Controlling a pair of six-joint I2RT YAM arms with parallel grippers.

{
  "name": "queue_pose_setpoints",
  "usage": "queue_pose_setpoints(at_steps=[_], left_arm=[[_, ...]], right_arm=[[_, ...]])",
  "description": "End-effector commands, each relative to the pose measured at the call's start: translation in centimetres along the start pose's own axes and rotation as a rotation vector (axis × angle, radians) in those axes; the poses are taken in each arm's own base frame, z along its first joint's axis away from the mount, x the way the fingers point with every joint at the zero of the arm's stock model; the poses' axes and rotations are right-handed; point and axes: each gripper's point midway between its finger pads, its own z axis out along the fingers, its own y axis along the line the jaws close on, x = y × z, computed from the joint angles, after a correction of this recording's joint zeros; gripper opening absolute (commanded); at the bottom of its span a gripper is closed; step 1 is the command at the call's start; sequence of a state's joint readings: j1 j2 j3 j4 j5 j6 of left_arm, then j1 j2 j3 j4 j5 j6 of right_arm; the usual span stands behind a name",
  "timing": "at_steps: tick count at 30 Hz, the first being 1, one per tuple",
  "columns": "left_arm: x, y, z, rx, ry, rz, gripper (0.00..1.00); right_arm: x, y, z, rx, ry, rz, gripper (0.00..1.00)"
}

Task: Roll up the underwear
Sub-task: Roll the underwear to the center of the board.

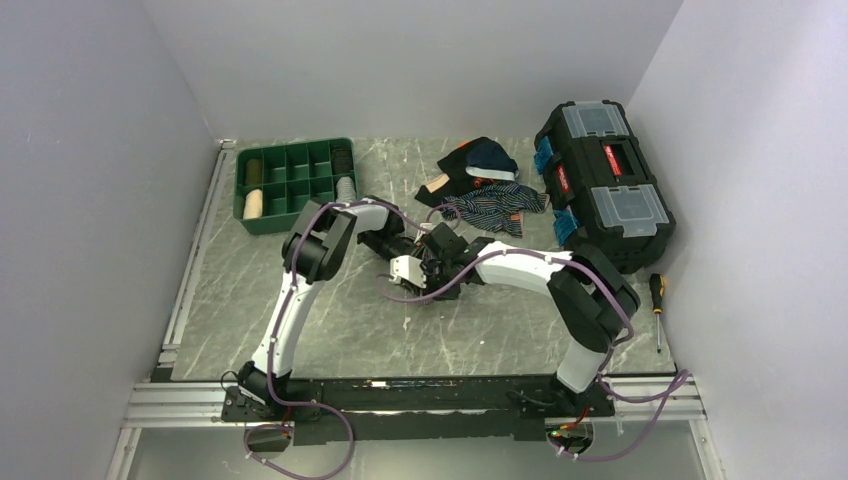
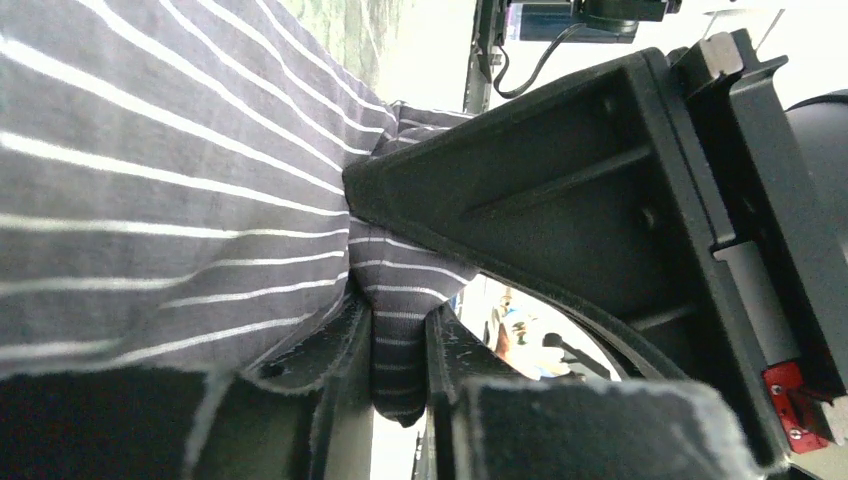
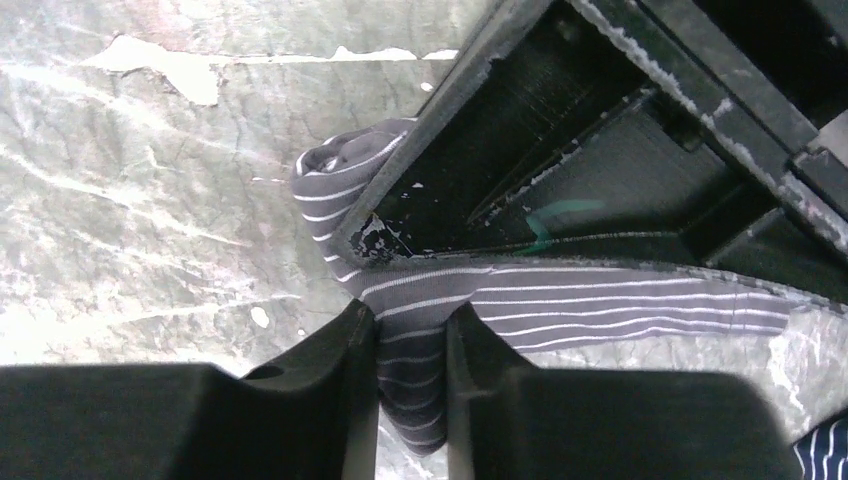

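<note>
The underwear (image 3: 560,300) is thin grey cloth with fine white stripes, bunched low over the marble table. My right gripper (image 3: 412,340) is shut on a fold of it, and a pinched tongue of cloth hangs down between the fingers. My left gripper (image 2: 400,345) is shut on another fold of the underwear (image 2: 150,200) in the same way. The two grippers meet tip to tip at the table's middle, left gripper (image 1: 412,266) beside right gripper (image 1: 436,258). In the top view they hide nearly all the cloth.
A green compartment tray (image 1: 290,185) stands at the back left. A black toolbox (image 1: 605,180) sits at the back right. A heap of dark and navy striped garments (image 1: 487,182) lies between them. A screwdriver (image 1: 657,300) lies near the right wall.
</note>
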State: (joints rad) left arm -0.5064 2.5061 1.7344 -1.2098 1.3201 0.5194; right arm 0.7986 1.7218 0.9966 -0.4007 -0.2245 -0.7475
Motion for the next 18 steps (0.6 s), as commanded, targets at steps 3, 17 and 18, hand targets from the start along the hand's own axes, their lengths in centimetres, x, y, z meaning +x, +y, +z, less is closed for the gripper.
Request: queue_pose_setpoints(at_steps=[3,17,18], left_arm=[[1.0,1.7,-0.8,-0.146,0.050,0.021,0.30],[1.7,0.0,-5.3,-0.276,-0.030,0.112,0.59],[1.9,-0.1,-5.5,-0.277,-0.034,0.111,0.60]], right_arm=[[1.1,5.7,0.3,-0.288,0.041,0.064,0.00],[1.3,8.4,-0.6,-0.463,0.058,0.200,0.00],[1.3,8.5,-0.6,-0.471,0.061,0.208,0.00]])
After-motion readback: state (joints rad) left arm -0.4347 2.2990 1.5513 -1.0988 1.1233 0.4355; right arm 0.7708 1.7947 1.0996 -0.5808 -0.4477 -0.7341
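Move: The striped underwear is pinched in both hands near its near end. Its middle lies about 4 cm ahead of the right hand and level sideways, and about 4 cm ahead and 2 cm right of the left hand, at fingertip height or just below. From the right hand, the pale paint mark is about 6 cm back and 5 cm left, and the dark striped shirt some 15 cm ahead and 13 cm right. The green tray is roughly 18 cm ahead and 24 cm left of the left hand. The left hand opens its fingers and lets go of the underwear, easing about half a centimetre back at first, then drawing off some 4 cm to its left, rising slightly and rolling a little, towards the tray's side. Meanwhile the right hand keeps its pinch on the near end and draws it about 3 cm back towards the base and 1 cm left, low over the table towards the paint mark, the fingertips tipping back some 15 degrees. ##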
